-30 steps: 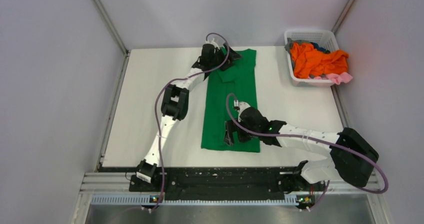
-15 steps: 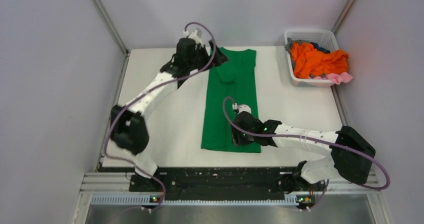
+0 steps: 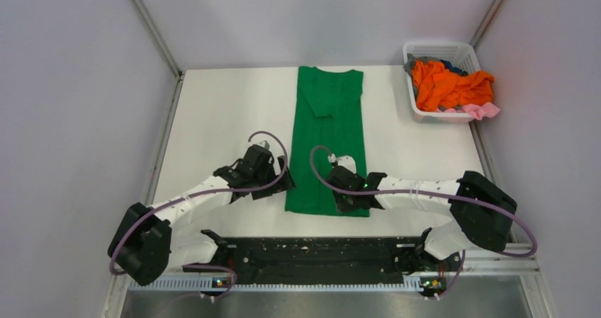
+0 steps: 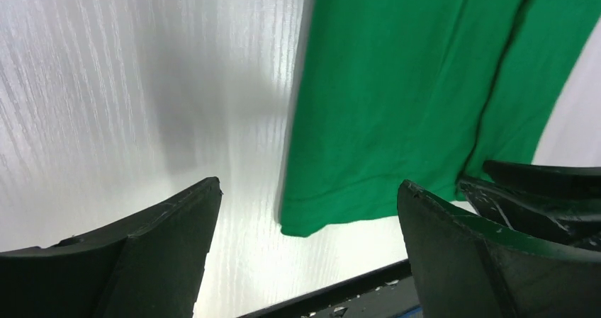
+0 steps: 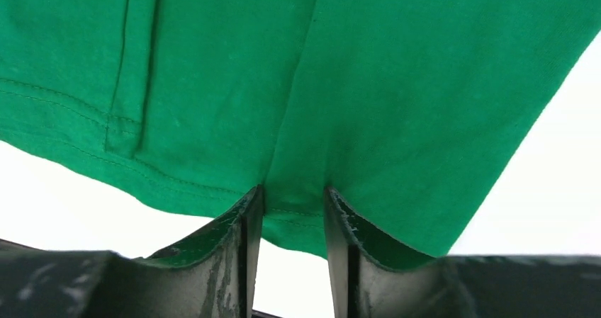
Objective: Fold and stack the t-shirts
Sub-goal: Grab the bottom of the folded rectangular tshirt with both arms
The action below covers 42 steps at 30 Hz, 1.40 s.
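A bright green t-shirt (image 3: 329, 120) lies flat on the white table as a long narrow strip, collar at the far end. My right gripper (image 3: 339, 199) sits at its near hem. In the right wrist view the hem of the green t-shirt (image 5: 354, 70) runs between the two fingers of my right gripper (image 5: 293, 190), which stand narrowed with a gap left. My left gripper (image 3: 283, 183) hovers wide open beside the shirt's near left corner (image 4: 312, 222), with nothing between its fingers (image 4: 310, 185). More t-shirts, an orange one (image 3: 450, 84) and a pink one (image 3: 482, 110), are heaped in the basket.
A white lattice basket (image 3: 432, 47) stands at the table's far right corner. Grey walls close in the table on three sides. The black rail (image 3: 319, 251) carrying the arm bases runs along the near edge, close behind both grippers.
My left arm swung back from the shirt's collar to its near left corner, still open. My right gripper slid down to the hem and its jaws narrowed around the cloth.
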Each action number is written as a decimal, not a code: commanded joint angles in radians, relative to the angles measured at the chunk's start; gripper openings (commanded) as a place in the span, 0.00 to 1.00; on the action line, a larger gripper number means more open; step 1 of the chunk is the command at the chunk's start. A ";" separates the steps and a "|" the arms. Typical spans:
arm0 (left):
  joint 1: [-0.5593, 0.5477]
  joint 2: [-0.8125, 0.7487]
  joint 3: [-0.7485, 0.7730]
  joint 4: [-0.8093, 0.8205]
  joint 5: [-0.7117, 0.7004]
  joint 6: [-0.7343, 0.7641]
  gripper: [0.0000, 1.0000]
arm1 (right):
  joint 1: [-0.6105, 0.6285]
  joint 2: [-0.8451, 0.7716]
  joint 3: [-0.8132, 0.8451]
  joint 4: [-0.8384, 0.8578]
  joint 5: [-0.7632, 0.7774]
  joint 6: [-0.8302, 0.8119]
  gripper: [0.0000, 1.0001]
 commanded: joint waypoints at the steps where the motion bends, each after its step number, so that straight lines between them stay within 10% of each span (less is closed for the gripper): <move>1: -0.023 -0.104 -0.035 0.024 -0.016 -0.053 0.99 | 0.016 0.020 0.024 0.032 0.020 0.023 0.34; 19: -0.094 -0.020 -0.129 0.079 0.002 -0.122 0.90 | 0.017 -0.114 0.057 -0.009 -0.036 0.028 0.00; 33: -0.120 0.034 -0.138 0.055 -0.006 -0.132 0.04 | 0.019 -0.249 0.048 0.090 -0.116 0.040 0.00; 42: -0.140 0.011 -0.144 0.035 -0.006 -0.151 0.00 | 0.019 -0.061 0.056 0.229 -0.194 0.031 0.00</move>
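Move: The t-shirt's bottom left corner lies about 5 cm back of my open left hand, 1 cm to its right and 4 cm below. The front table edge is roughly 12 cm back of that hand. My half-closed right hand is already down over the bottom hem, about 1 cm back and 1 cm below. From that hand the bottom right corner is some 7 cm right and 2 cm back, and the bottom left corner 15 cm left and 1 cm back. My right hand shuts the rest of the way to pinch the bottom hem, then lifts it, ending about 6 cm up and 5 cm left, its left side rolled up some 20 degrees. My left hand draws back about 4 cm and, after a small rise, sinks 3 cm to the bottom left corner, closing from wide open to pinch the left edge just above the hem. ##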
